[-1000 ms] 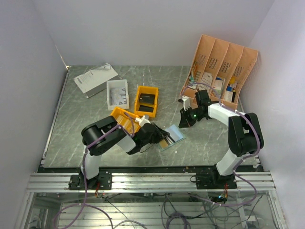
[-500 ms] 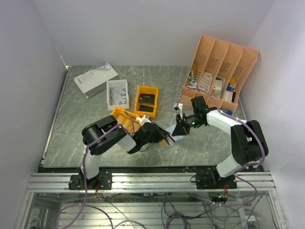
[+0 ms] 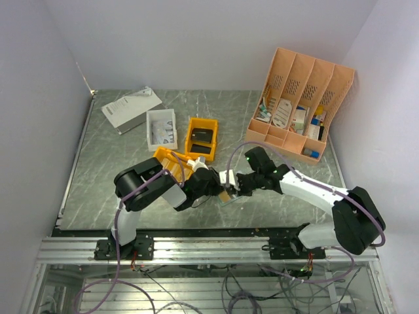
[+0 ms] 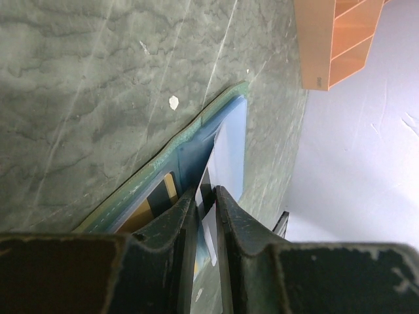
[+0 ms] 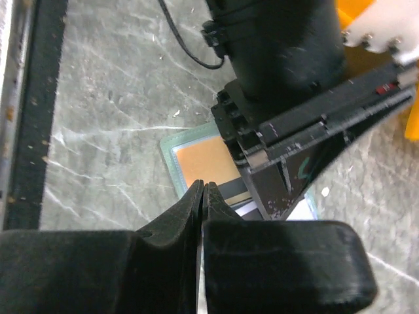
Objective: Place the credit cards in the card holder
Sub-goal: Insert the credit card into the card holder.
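Note:
The card holder [image 3: 229, 196] lies open on the table, green-rimmed [image 4: 163, 163], with a tan pocket [image 5: 206, 160] and a dark strip. My left gripper [image 3: 219, 188] reaches down onto it. Its fingers [image 5: 288, 176] are slightly open around a thin white and dark credit card [image 4: 209, 226], which stands edge-on between them [image 4: 206, 190] at the holder's fold. My right gripper [image 3: 228, 188] hovers right over the holder, tips [image 5: 201, 186] above its tan pocket. It is shut, and no card shows beyond its tips. In the top view it hides most of the holder.
The big peach desk organiser [image 3: 304, 98] stands at the back right with papers and cards in its front tray. Two orange bins [image 3: 201, 137] [image 3: 171, 162], a white tray [image 3: 162, 127] and a flat grey-white box [image 3: 131, 108] sit behind and left of the arms.
My right arm has swung left from the organiser's front to just over the card holder, its jaws staying shut on the way. The left gripper has stayed in place.

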Motion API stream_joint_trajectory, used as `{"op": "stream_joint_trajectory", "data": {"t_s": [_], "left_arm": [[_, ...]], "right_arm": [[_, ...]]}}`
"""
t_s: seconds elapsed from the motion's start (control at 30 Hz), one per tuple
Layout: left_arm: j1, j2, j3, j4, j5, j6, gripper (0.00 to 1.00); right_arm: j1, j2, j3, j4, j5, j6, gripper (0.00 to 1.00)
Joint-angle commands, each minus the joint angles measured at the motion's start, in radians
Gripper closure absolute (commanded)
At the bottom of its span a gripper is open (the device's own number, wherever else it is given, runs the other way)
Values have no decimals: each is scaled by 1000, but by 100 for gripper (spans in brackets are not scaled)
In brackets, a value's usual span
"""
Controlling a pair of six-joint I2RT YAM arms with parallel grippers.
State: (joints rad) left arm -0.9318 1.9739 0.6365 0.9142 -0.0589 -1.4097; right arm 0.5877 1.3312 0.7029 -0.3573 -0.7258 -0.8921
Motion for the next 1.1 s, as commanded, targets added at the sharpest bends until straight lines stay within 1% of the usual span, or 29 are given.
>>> {"op": "stream_joint_trajectory", "data": {"t_s": [0.0,0.13,0.33,0.63,0.87,1.07], "left_arm": [[7,57,-29,-27,49,4,72],[8,66,-27,-16,59,2,72],[8,66,-29,-8,62,1,72],[9,53,-41,3,62,0,72],[11,51,-46,13,62,-3,72],[11,53,-47,17,65,-5,72]], "right_arm": [[96,5,-29,87,217,-188,100],[129,18,-60,165,317,-231,100],[162,17,-119,242,384,-248,100],[175,35,-145,287,390,-223,100],[192,45,-152,276,380,-232,100],[191,65,-157,280,433,-246,100]]}}
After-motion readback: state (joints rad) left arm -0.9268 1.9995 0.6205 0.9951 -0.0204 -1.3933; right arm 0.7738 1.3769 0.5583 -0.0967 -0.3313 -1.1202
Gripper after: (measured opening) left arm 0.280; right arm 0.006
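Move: My left hand already has the card at the open holder, and the blue pocket lies about 2 cm ahead, 3 cm right and 1 cm below it. The tan card in the holder is some 4 cm back of that hand and 1 cm left, 1 cm lower. From my shut right fingertips, the gripped card is about 3 cm ahead, straight in line sideways and 5 cm down; the tan card is 1 cm back, 3 cm left and 6 cm down. I bring my right hand, fingers shut, down about 5 cm and 2 cm forward onto the holder, right beside my left fingertips. It rolls some 25 degrees as it sinks and its leftward-pointing fingers dip more steeply, the drop slowing over the second half. My left hand stays put and keeps the card pinched at the pocket. ##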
